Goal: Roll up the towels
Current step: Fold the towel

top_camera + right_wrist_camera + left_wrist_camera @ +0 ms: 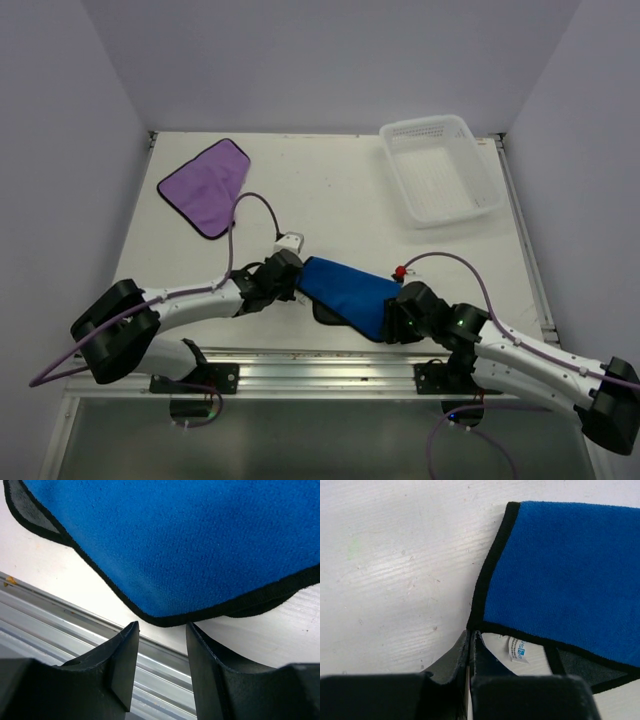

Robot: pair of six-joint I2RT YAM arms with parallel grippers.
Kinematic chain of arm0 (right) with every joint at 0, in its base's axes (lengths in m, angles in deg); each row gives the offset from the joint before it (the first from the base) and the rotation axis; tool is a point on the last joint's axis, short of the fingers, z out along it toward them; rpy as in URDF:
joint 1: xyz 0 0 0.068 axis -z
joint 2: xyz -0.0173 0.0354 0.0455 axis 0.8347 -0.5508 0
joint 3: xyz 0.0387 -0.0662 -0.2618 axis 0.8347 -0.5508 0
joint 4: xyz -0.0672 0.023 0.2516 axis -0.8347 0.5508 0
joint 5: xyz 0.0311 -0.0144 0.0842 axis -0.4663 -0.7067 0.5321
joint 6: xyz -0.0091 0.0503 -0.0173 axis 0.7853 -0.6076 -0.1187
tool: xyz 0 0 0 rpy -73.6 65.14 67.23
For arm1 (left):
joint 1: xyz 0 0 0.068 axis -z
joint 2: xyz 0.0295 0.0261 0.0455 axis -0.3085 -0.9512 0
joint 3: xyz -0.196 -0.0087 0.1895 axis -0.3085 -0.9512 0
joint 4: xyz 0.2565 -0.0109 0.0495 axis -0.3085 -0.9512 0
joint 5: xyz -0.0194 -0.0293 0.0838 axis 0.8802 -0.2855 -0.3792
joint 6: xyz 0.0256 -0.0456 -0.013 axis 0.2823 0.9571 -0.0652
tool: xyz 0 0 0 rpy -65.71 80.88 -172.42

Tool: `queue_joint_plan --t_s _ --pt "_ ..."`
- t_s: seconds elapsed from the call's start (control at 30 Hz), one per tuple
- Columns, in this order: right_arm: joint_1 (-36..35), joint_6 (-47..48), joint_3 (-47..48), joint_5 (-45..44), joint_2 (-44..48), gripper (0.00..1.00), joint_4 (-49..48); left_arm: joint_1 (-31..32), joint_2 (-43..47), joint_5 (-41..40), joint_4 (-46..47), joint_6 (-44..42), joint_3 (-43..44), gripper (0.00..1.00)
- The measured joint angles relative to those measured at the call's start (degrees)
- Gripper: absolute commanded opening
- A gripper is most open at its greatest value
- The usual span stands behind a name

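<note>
The blue towel point(350, 290) with a black hem lies folded near the table's front edge, between my two grippers. My left gripper point(296, 274) is at its left corner; in the left wrist view the gripper point(471, 635) is shut on the hem corner of the blue towel point(570, 580), with a white label point(516, 650) showing beneath. My right gripper point(397, 322) is at the towel's right end. In the right wrist view it point(162, 627) stands open, its tips just short of the blue towel's point(175, 545) rounded edge. The purple towel point(205, 185) lies flat at the far left.
A white perforated basket point(428, 124) stands at the far right of the table. An aluminium rail point(320, 365) runs along the near edge, right under my right gripper's fingers point(125, 650). Grey walls enclose the table on three sides.
</note>
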Motion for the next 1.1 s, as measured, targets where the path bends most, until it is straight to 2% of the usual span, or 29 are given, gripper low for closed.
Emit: queue_joint_plan --t_s 0.3,0.6,0.7,0.8,1.0,1.1 --pt "-1.22 -2.36 -2.91 0.28 -0.63 0.48 -2.80 0.07 4.83 -3.69 -4.39 4.02 0.26 0.00" --pt "-5.62 -5.60 -2.80 -1.03 -7.50 0.47 -12.81 1.60 9.75 -4.94 -4.79 7.41 -2.21 0.00" --pt "-6.75 -6.99 -2.62 -2.21 -9.42 0.39 -15.12 2.34 10.10 -5.07 -5.05 7.54 -2.58 0.00" --pt "-7.76 -8.44 -2.47 -3.93 -10.75 0.23 -16.00 2.91 10.93 -5.27 -5.22 7.65 -2.93 0.00" --pt "-8.55 -10.19 -2.49 -6.40 -10.45 0.00 -14.19 3.43 13.18 -6.58 -6.49 8.90 -3.50 0.00" --pt "-8.59 -10.62 -2.49 -7.32 -9.01 0.00 -12.63 3.43 14.69 -6.97 -7.06 8.96 -3.50 0.00"
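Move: The left hand already grips the near-left corner of the folded blue towel, whose middle lies some 11 cm to its right, 2 cm back and 2 cm below; the dark flap under the towel is about 6 cm right, 5 cm back. The right hand, half open, hovers over its target, the hem by the near-right corner: 1 cm left, level fore and aft, 2 cm below. The metal rail runs some 7 cm behind it. The right fingers pinch the hem of the towel's right-hand edge just beside the near-right corner: half open, the hand sinks about 1.5 cm, slides left some 4 cm, then shuts completely while easing 1 cm back right. Meanwhile the left hand keeps its pinch and lifts its corner about 4 cm, drawing it slightly left and back. ##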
